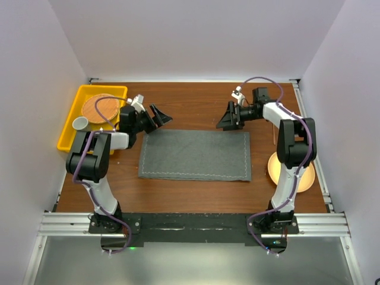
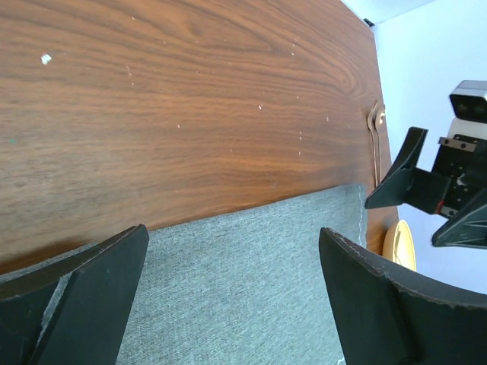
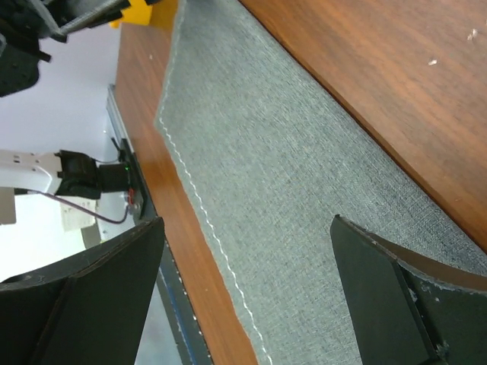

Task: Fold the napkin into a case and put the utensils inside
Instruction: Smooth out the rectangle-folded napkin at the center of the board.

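Note:
The dark grey napkin (image 1: 195,155) lies flat on the table as a wide rectangle, its light stitched hem along the near edge. My left gripper (image 1: 157,120) hovers open over its far left corner, with bare cloth (image 2: 251,281) between the wide-apart jaws of that gripper (image 2: 233,243). Over the far right corner my right gripper (image 1: 226,118) is open too, nothing between its fingers (image 3: 247,228), the napkin (image 3: 289,175) below. A thin copper utensil (image 2: 375,148) lies on the wood past the napkin's right edge, seen best in the left wrist view.
A yellow tray (image 1: 70,127) at the back left holds a round wooden disc (image 1: 100,108) and a grey cup (image 1: 80,124). A yellow-orange plate (image 1: 306,178) sits at the right, partly behind the right arm. White walls enclose three sides.

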You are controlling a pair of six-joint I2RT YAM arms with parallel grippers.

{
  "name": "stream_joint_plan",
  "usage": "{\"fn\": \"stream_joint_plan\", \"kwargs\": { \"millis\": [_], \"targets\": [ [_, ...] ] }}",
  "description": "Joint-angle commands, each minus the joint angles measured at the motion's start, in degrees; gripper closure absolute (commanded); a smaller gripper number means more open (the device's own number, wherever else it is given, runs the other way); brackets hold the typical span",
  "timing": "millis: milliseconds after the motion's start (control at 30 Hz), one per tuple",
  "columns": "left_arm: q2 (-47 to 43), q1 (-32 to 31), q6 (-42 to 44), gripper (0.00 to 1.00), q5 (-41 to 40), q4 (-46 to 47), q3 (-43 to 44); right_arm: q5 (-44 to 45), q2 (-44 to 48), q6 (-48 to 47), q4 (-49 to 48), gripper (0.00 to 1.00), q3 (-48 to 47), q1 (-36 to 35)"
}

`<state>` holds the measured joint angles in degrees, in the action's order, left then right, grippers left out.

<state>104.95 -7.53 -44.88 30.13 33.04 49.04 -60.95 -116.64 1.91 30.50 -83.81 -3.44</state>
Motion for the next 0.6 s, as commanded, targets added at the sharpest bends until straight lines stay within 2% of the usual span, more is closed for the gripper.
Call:
{"fn": "stream_joint_plan", "kwargs": {
  "millis": [0,233,467,567],
  "targets": [
    [0.5,0.5,-2.0,0.00,-2.9,3.2,-0.9,4.5,-3.1,-1.6,1.1,0.05,-0.9,0.7],
    [5.2,2.9,-2.5,0.00,-8.6,3.2,-2.2,8.8,-8.2,-9.7,8.1,0.07,-3.9,1.2],
    [7.7,3.8,-1.3,0.00,-9.0,4.0,-2.8,12.1,-9.0,-12.5,9.5,0.08,-2.3,1.5],
    [6.8,4.0,0.7,0.00,-6.2,5.4,-1.7,12.7,-8.7,-13.0,9.6,0.08,-1.6,1.5]
  ]
}}
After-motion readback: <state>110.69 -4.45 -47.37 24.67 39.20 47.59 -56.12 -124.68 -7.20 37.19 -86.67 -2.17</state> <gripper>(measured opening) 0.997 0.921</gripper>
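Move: The half-folded napkin's middle lies about 8 cm back and 11 cm left of my right hand, some 6 cm below. From my left hand it is about 10 cm back, 12 cm right and 4 cm below, with the far edge almost under both hands. The yellow tray's middle is some 24 cm left of my left hand, level with it; the plate lies about 24 cm right and 17 cm back of my right. I bring both wide-open hands down onto the napkin's far edge. My right sinks about 6 cm, easing 2 cm to the right and dipping its fingertips a little. My left drops some 3.5 cm while sweeping about as far left and 2 cm forward towards the far left corner, still drifting outward once low and turning roughly 10 degrees counter-clockwise. ##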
